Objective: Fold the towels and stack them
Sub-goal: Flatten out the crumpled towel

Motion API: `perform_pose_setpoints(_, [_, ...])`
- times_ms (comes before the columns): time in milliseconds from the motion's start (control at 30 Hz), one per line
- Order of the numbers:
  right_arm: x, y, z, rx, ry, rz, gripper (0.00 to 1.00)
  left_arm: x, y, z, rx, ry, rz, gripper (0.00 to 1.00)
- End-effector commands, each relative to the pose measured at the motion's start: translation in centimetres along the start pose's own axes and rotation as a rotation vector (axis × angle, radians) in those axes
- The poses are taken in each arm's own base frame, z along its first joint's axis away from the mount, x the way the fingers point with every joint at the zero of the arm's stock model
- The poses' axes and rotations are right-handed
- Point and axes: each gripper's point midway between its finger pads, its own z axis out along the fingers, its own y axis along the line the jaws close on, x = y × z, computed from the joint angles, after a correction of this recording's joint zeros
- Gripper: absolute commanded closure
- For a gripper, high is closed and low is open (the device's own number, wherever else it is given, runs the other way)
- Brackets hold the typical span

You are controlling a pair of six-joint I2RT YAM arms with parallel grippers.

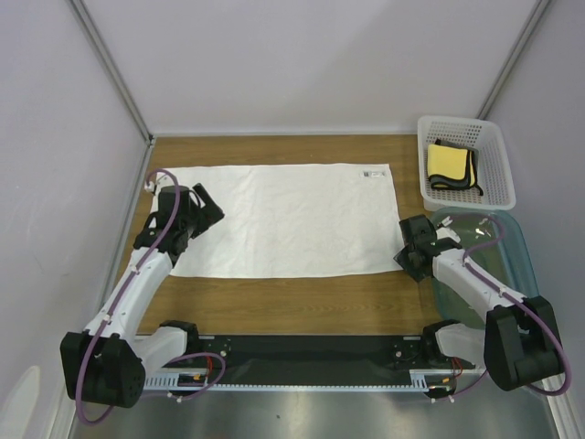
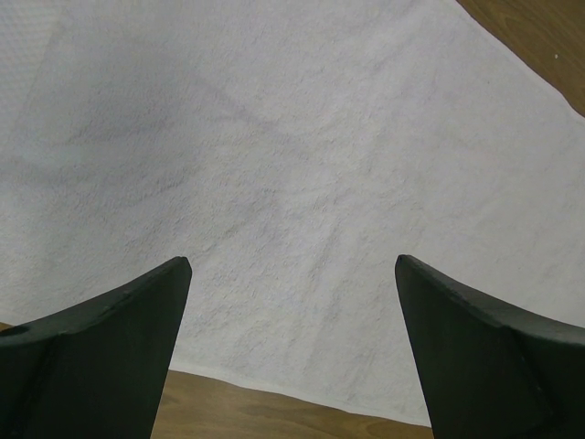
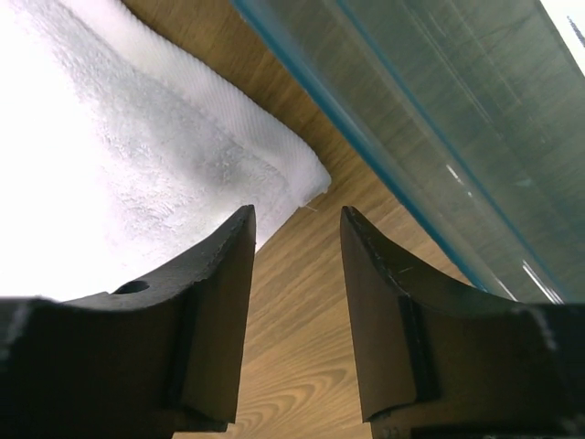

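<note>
The large white towel [image 1: 283, 219] lies spread flat on the wooden table. My left gripper [image 1: 207, 216] hovers over its left end. In the left wrist view that gripper [image 2: 292, 261] is wide open above the white towel [image 2: 302, 155], with the hem and bare wood just below. My right gripper [image 1: 403, 245] sits at the towel's near right corner. Seen from the right wrist, this gripper [image 3: 297, 212] is partly open with only wood between its fingers, and the towel corner [image 3: 297, 183] lies just ahead of the tips. A folded yellow towel [image 1: 448, 163] with dark cloth around its edge lies in the basket.
The white perforated basket [image 1: 498, 169] stands at the back right. A clear teal-tinted plastic bin [image 1: 498, 261] sits right beside my right arm; its wall [image 3: 439, 119] runs close along the right finger. Grey walls enclose the table on three sides.
</note>
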Motion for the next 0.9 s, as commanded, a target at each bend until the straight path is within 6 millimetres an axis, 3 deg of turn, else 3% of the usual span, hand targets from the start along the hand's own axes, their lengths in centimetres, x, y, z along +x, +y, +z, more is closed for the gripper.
perform_pose_setpoints(0, [-1.4,-0.1,0.3,0.022,-0.067,0.005,0.54,-1.6,-1.8,-0.6,0.064,-0.035,0.024,0.0])
perform_pose_setpoints(333, [-0.8,-0.1,1.0,0.025,-0.057,-0.005,0.58,-0.3,-4.9,-0.4,0.156,0.006,0.088,0.0])
perform_pose_setpoints(533, [-1.7,0.8,0.8,0.003,-0.083,-0.024,0.84,0.8,-5.3,0.1,0.143,0.032,0.118,0.0])
perform_pose_setpoints(600, [-2.1,1.2,0.6,-0.006,-0.093,-0.032,0.91,1.2,-5.0,0.4,0.115,0.045,0.12,0.0])
perform_pose_setpoints(733, [-2.8,1.8,-0.1,-0.024,-0.108,-0.047,0.98,0.8,-1.8,1.1,-0.074,0.011,0.085,0.0])
perform_pose_setpoints(867, [-3.7,2.5,-1.1,-0.051,-0.134,-0.073,1.0,1.1,0.3,1.4,-0.196,0.011,0.039,0.0])
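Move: The towel's near-right corner lies almost between the right fingertips, about 1 cm ahead and 1 cm below them. The blue bin's middle is some 20 cm to that hand's right, level with it, and the white basket is roughly 27 cm ahead and 16 cm to the right. From the left hand, held about 12 cm above the towel, the near-left corner lies some 11 cm back and 10 cm to the left. Ease the right gripper down under 1 cm onto the towel's near-right corner, shut its half-open fingers fully to pinch the hem, then start drawing it forward about 1 cm with a slight lift. Meanwhile sweep the open left gripper about 4.5 cm right above the towel, then back left some 2 cm as it sinks about 2.5 cm, without touching down. ##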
